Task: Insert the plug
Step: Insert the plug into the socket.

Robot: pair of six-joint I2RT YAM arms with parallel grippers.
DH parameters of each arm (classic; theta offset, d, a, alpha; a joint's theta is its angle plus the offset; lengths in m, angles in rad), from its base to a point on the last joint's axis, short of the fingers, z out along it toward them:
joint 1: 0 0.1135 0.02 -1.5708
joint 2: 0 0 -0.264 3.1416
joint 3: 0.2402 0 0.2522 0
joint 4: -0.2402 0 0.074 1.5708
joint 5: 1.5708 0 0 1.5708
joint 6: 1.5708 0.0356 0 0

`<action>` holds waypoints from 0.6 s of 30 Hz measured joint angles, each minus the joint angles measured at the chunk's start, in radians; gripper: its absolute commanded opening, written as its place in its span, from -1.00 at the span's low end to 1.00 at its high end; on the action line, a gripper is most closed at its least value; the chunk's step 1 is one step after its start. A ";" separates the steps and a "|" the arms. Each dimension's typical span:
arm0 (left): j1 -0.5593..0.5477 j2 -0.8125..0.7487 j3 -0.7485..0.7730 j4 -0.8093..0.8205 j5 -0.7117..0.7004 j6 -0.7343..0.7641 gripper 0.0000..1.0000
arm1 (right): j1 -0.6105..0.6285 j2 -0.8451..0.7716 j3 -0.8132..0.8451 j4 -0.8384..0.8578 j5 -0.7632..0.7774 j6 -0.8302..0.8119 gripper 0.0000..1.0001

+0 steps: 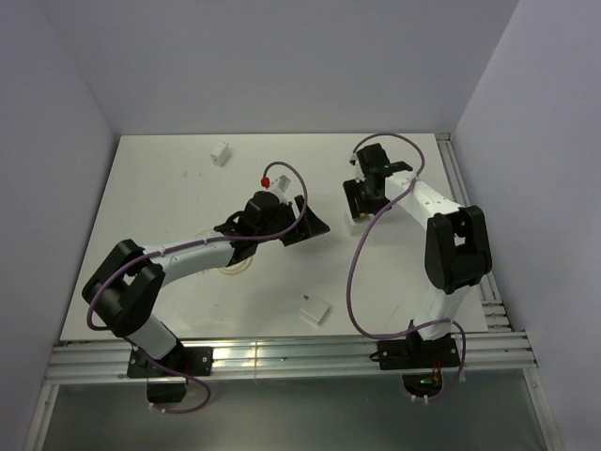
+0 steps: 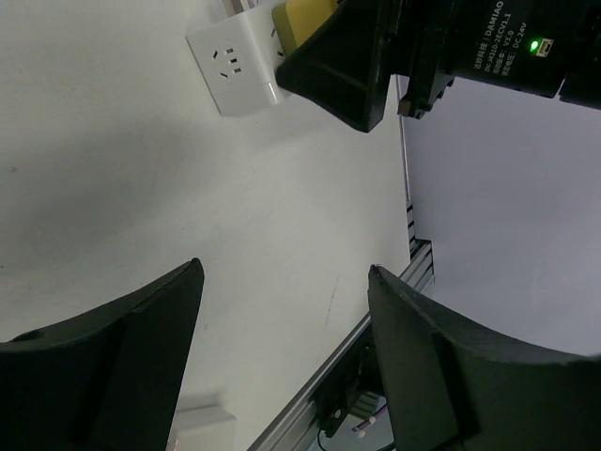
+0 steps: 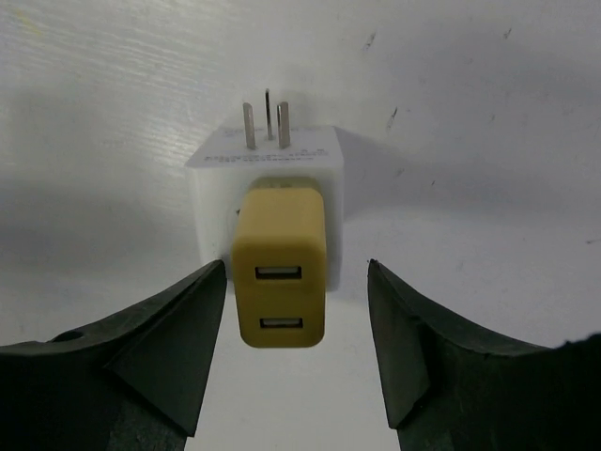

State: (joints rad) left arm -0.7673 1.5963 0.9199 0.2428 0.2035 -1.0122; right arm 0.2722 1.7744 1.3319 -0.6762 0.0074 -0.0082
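Observation:
A yellow USB plug (image 3: pixel 279 282) sits in the face of a white socket adapter (image 3: pixel 268 178), which lies on the table with its metal prongs pointing away. My right gripper (image 3: pixel 297 266) is open, with one finger on each side of the plug and a gap on both sides. In the top view it (image 1: pixel 360 199) hovers over the adapter (image 1: pixel 354 223) at the centre right. My left gripper (image 1: pixel 308 221) is open and empty just left of it. The left wrist view (image 2: pixel 285 272) shows the adapter (image 2: pixel 230 68) and the plug (image 2: pixel 302 19) at its top.
A small white block (image 1: pixel 221 153) lies at the back left and another (image 1: pixel 315 310) near the front centre. Aluminium rails (image 1: pixel 282 352) run along the front and right table edges. White walls enclose the table.

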 measured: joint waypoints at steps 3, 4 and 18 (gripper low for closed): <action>0.000 -0.012 0.000 -0.005 -0.010 0.005 0.54 | 0.000 0.001 0.021 -0.037 0.009 0.002 0.39; 0.000 -0.015 0.000 -0.008 -0.012 0.006 0.54 | 0.000 0.001 0.037 -0.045 0.014 0.001 0.39; -0.117 -0.201 -0.026 -0.262 -0.239 0.164 0.58 | 0.012 -0.540 -0.104 0.098 0.101 0.158 1.00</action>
State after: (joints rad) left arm -0.8845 1.3949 0.8940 -0.0196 -0.0353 -0.8478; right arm 0.2840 1.2346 1.2278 -0.5777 0.1085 0.1497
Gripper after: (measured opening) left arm 0.782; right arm 0.998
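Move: The yellow plug already stands on the white socket, between the right hand's half-open fingers, its middle about 1 cm left of and 1 cm below that hand, level with it fore and aft. The socket's middle is some 5 cm below the right hand, 1 cm back and 1 cm left. The left gripper waits roughly 8 cm back, 12 cm left and 8 cm higher. From the left hand, the plug lies about 8 cm ahead, 11 cm right and 8 cm below. The plug, already released, is left on the socket as the right hand climbs away some 17 cm, easing slightly forward before drawing back, its fingers spreading fully and swinging about 30 degrees up towards the front. The empty left hand also retreats from the plug and socket, first left, then back, ending around 5 cm off, tilting as it goes with its fingers still open. ##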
